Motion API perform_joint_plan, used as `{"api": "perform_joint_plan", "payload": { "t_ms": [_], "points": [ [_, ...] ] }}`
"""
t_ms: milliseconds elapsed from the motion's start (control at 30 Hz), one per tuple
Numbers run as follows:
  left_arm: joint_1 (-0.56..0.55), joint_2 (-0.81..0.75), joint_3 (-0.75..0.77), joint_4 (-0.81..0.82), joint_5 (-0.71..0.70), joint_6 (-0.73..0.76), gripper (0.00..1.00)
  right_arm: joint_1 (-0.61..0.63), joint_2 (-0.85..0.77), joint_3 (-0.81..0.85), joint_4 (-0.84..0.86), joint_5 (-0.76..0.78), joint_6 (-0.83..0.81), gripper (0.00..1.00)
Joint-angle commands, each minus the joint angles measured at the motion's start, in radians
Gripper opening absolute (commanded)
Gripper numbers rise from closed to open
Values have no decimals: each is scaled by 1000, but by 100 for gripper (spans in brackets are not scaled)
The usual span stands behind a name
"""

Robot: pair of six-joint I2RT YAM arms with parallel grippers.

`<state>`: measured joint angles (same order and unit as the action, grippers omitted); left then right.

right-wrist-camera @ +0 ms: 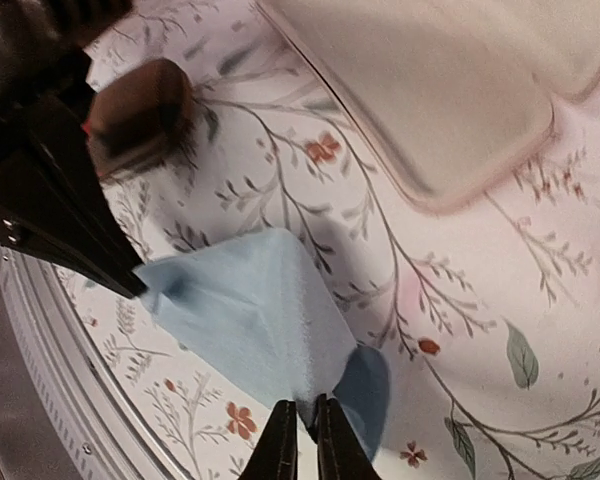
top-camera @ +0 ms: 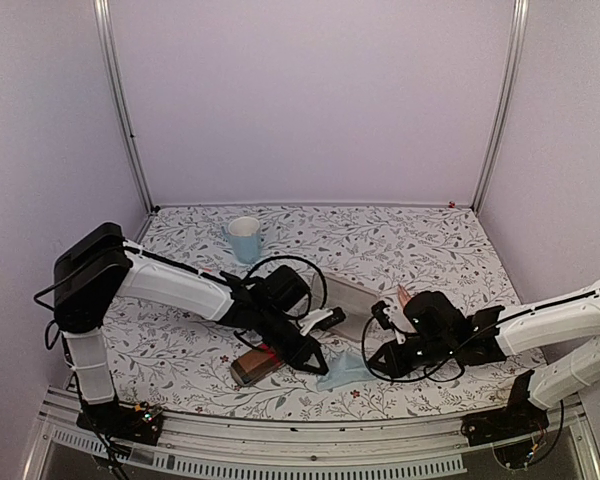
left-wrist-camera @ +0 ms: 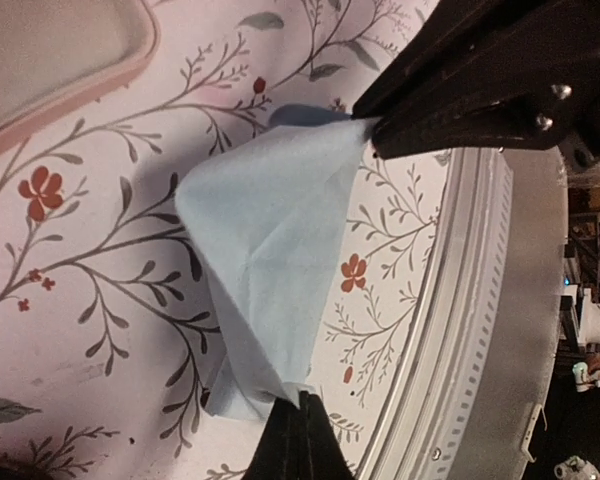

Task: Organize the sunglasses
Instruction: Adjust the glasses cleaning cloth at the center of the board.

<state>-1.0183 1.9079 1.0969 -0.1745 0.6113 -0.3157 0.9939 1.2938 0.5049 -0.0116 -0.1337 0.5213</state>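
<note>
The sunglasses are out of view in all three frames. A light blue cloth [top-camera: 345,371] hangs stretched between both grippers just above the floral table near its front edge. My left gripper [top-camera: 316,362] is shut on one corner of the cloth [left-wrist-camera: 270,240], its fingertips [left-wrist-camera: 302,400] pinching the fabric. My right gripper [top-camera: 372,362] is starting to open at the opposite corner of the cloth [right-wrist-camera: 250,310], with the fabric between its fingers [right-wrist-camera: 282,440]. Each wrist view shows the other gripper at the far corner: the right gripper [left-wrist-camera: 375,130] and the left gripper [right-wrist-camera: 135,285].
A pink oblong case [top-camera: 352,301] lies behind the cloth, and shows as the pink case [right-wrist-camera: 430,90] in the right wrist view. A brown red-banded case [top-camera: 256,365] sits left of the cloth. A pale blue cup [top-camera: 245,238] stands at the back. The metal table rail [left-wrist-camera: 480,300] runs close by.
</note>
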Motion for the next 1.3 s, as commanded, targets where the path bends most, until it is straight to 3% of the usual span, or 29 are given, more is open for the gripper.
{"api": "perform_joint_plan", "payload": {
  "t_ms": [0,167,333,667,867,1100,1267],
  "points": [
    [-31,49,-14,13,11,-1,0,3,36,-73,-29,-12,78,12],
    [-35,49,-21,3,17,-1,0,8,13,-96,-47,-10,119,30],
    [-38,49,-22,-18,17,4,0,7,-3,-43,-74,43,115,36],
    [-58,49,-51,-64,63,48,0,-37,70,54,-27,14,51,39],
    [-61,92,-33,-76,77,69,0,-39,154,63,21,-48,40,35],
    [-59,98,2,-83,68,73,0,-38,60,33,2,-55,40,35],
    [-55,98,29,-81,62,64,0,-34,-35,25,-102,-16,22,37]
  ]
}}
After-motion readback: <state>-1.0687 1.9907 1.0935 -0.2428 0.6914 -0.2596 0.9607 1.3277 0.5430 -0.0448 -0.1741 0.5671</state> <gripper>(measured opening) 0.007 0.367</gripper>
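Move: The cleaning cloth hangs between my hands: its middle is about 6 cm to the right of my left hand and 5 cm to the left of my right, level with both and some 3 cm lower. The glasses case lies about 12 cm left and 3 cm forward of my left hand. The open tray's middle stands roughly 16 cm ahead of my left hand and 5 cm to its right. I open my right fingers partway while dipping them about 4 cm and out to the right, letting go of my end of the cloth, then rise forward and left above it, dip again and lift. My left hand keeps its pinch, lowering its end towards the table and drawing it back towards me, about 4.5 cm back and 3.5 cm down. ##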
